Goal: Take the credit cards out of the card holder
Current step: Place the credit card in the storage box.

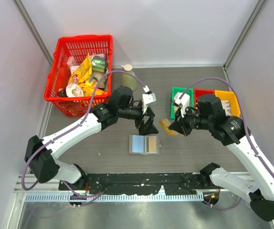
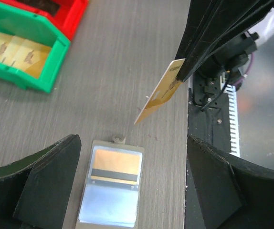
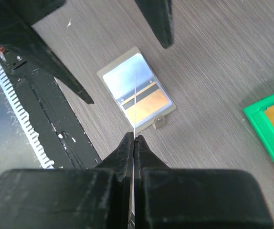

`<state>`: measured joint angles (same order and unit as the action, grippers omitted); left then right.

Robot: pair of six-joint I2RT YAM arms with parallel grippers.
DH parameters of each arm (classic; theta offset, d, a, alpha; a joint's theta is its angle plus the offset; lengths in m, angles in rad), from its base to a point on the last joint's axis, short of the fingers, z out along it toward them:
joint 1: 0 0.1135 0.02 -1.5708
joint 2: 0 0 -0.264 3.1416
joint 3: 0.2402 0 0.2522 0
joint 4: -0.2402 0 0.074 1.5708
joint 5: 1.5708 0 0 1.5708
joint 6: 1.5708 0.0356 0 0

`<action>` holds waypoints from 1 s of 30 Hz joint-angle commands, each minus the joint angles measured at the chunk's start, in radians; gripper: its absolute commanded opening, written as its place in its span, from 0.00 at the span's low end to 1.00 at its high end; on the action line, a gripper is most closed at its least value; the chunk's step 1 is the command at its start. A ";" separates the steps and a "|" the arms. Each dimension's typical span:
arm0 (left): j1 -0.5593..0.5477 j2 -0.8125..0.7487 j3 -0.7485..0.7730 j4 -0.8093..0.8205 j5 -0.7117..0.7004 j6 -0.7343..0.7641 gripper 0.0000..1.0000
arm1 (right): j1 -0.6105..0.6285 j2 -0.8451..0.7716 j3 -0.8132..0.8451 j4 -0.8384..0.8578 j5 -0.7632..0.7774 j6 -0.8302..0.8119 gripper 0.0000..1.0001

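The card holder (image 1: 144,144) lies open and flat on the table, with a light blue panel and an orange card with a dark stripe (image 2: 116,166) under its other panel. My left gripper (image 1: 146,125) hangs open high above the holder's far edge, its fingers (image 2: 36,186) wide on either side of the card holder (image 2: 112,185), touching nothing. My right gripper (image 3: 133,137) is shut on a yellow-orange credit card (image 2: 160,91), held tilted in the air right of the holder. That credit card (image 3: 134,105) shows edge-on in the right wrist view, over the card holder (image 3: 149,102).
Green (image 1: 181,98), red (image 1: 204,93) and yellow (image 1: 227,100) bins stand in a row at the right; the green bin (image 2: 27,57) has yellowish pieces inside. A red basket (image 1: 79,71) of packets sits at the back left. A black rail (image 1: 142,181) runs along the near edge.
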<state>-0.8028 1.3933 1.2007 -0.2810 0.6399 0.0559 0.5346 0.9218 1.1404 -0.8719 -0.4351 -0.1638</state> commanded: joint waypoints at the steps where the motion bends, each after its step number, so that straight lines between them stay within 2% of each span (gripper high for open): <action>1: 0.005 0.024 0.051 0.087 0.164 0.079 0.94 | 0.008 -0.031 -0.001 0.017 -0.094 -0.082 0.01; 6: 0.005 0.056 0.086 0.103 0.277 0.081 0.84 | 0.037 -0.037 -0.027 0.033 -0.111 -0.094 0.01; 13: 0.005 0.119 0.163 -0.015 0.383 0.110 0.52 | 0.050 -0.080 -0.080 0.071 -0.113 -0.094 0.01; 18: 0.005 0.148 0.180 -0.034 0.426 0.094 0.38 | 0.053 -0.071 -0.082 0.074 -0.108 -0.095 0.01; 24: 0.005 0.180 0.215 -0.124 0.457 0.125 0.34 | 0.056 -0.047 -0.074 0.074 -0.116 -0.102 0.01; 26: 0.004 0.185 0.224 -0.142 0.455 0.139 0.23 | 0.054 -0.044 -0.076 0.074 -0.108 -0.100 0.01; 28: 0.005 0.187 0.226 -0.141 0.449 0.136 0.00 | 0.054 -0.037 -0.076 0.076 -0.094 -0.095 0.01; 30: 0.005 0.187 0.224 -0.135 0.439 0.124 0.00 | 0.053 -0.032 -0.076 0.074 -0.065 -0.082 0.05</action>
<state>-0.8028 1.5864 1.3853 -0.3985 1.0588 0.1730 0.5835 0.8841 1.0515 -0.8356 -0.5312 -0.2523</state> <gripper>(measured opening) 0.025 0.027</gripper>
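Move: The credit card, gripped by the right hand, lies about 7 cm right of the open left hand, 3 cm back and nearly level. From the left hand, the open card holder is on the table about 4 cm left, 1 cm back and 23 cm below; the storage box's green compartment is 19 cm ahead, 14 cm right and 21 cm below. From the right hand, the card's middle is about 3 cm left, level with it fore and aft, and 1 cm lower. Left hand swings back and right some 5 cm, pinching the credit card the right hand still grips. ##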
